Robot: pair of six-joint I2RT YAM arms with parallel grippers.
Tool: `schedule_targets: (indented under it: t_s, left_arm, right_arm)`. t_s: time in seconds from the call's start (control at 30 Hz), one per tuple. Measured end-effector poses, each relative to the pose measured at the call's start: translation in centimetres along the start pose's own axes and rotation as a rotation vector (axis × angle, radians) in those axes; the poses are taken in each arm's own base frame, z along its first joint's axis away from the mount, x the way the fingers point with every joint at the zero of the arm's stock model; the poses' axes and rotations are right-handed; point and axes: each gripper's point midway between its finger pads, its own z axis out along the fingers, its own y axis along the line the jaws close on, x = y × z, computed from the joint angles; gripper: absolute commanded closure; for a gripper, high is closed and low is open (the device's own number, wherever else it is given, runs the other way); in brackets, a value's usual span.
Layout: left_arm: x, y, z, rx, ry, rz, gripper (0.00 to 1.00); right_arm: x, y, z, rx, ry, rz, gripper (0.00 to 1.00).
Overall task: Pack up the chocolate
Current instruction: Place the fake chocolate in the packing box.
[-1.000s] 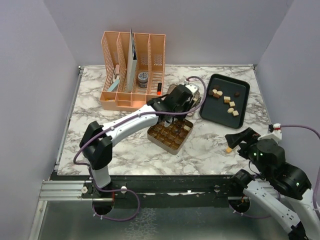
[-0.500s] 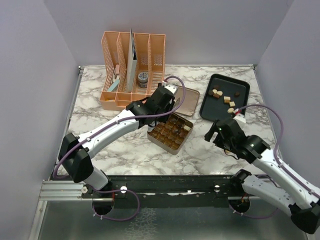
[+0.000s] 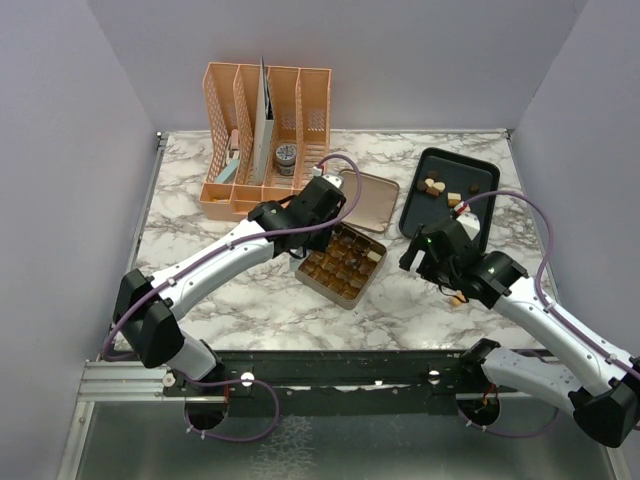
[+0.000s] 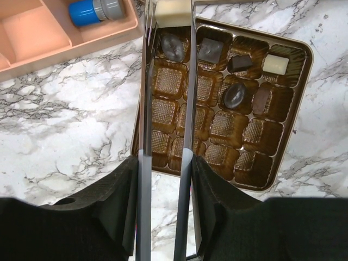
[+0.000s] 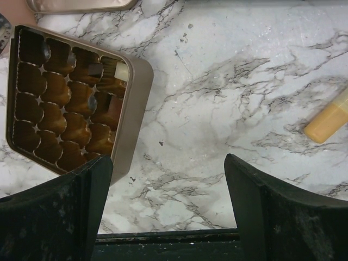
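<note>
The square gold tin (image 3: pixel 340 262) lies mid-table, with several dark pieces and one white piece of chocolate (image 4: pixel 235 95) in its cups. My left gripper (image 4: pixel 166 163) is shut on thin metal tongs (image 4: pixel 145 109). The tongs pinch a cream-white chocolate (image 4: pixel 173 12) over the tin's far corner. My right gripper (image 5: pixel 168 163) stands open and empty above bare marble, just right of the tin (image 5: pixel 136 109). More chocolate (image 3: pixel 433 186) lies on the black tray (image 3: pixel 480 165). A light brown piece (image 5: pixel 326 122) lies loose on the table.
The tin's lid (image 3: pixel 365 190) lies behind the tin, between it and the tray. A peach desk organizer (image 3: pixel 265 140) stands at the back left, with a blue-capped item (image 4: pixel 87 11) in its front compartment. The table's near edge runs just below my right gripper.
My right arm swung down from the front right corner toward the tin's right side. My left gripper moved left to the tin's far corner, still holding the tongs.
</note>
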Motion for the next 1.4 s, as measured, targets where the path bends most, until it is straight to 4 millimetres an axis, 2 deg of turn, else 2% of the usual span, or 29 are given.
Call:
schedule_targets:
  t_s: [0.23,0.53,0.7,0.97,1.2,1.4]
  left_arm:
    - [-1.1,-0.4,-1.9,0.028,-0.012,-0.031,0.68]
    - [-0.8,-1.0,-5.8,0.126,-0.019,-0.109,0.68]
    - [-0.4,-1.7,-7.1,0.189,-0.016,-0.133,0.68]
    - [2.6,-1.4,-6.8,0.190,0.053,-0.156,0.68]
    - [4.1,-1.2,-6.2,0.177,0.098,-0.154,0.67]
    - [5.1,-1.0,-5.8,0.171,0.121,-0.149,0.66]
  right_arm:
    - [0.2,0.3,0.0,-0.014,0.013,-0.003,0.11]
    - [0.9,0.5,0.1,-0.026,0.046,-0.015,0.11]
    - [1.0,0.1,-0.3,-0.034,0.041,-0.011,0.11]
    - [1.5,-0.2,-0.9,-0.035,0.067,-0.014,0.11]
    - [2.2,-1.1,-1.1,-0.001,0.096,-0.012,0.10]
    - [1.2,-0.4,-2.0,-0.017,0.080,0.003,0.09]
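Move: The left gripper already holds tongs with a white chocolate at their tips. The middle of the packing box lies about 5 cm to its right, some 2 cm ahead and 15 cm below; the box lid lies roughly 18 cm ahead and 10 cm right, and the blue-capped tube about 15 cm ahead and 3 cm left. From the open, empty right gripper, the box sits some 14 cm left, 7 cm ahead and 13 cm below. Keep the grip on the tongs and draw the left gripper back about 7 cm in an arc, rising some 5 cm and then sinking nearly all of it, so the tips come away from the lid side towards the box's nearer rows. Meanwhile roll its left side down and tip the fingers steeper, some 10 degrees each. Let the open right gripper ease back about 2 cm. ##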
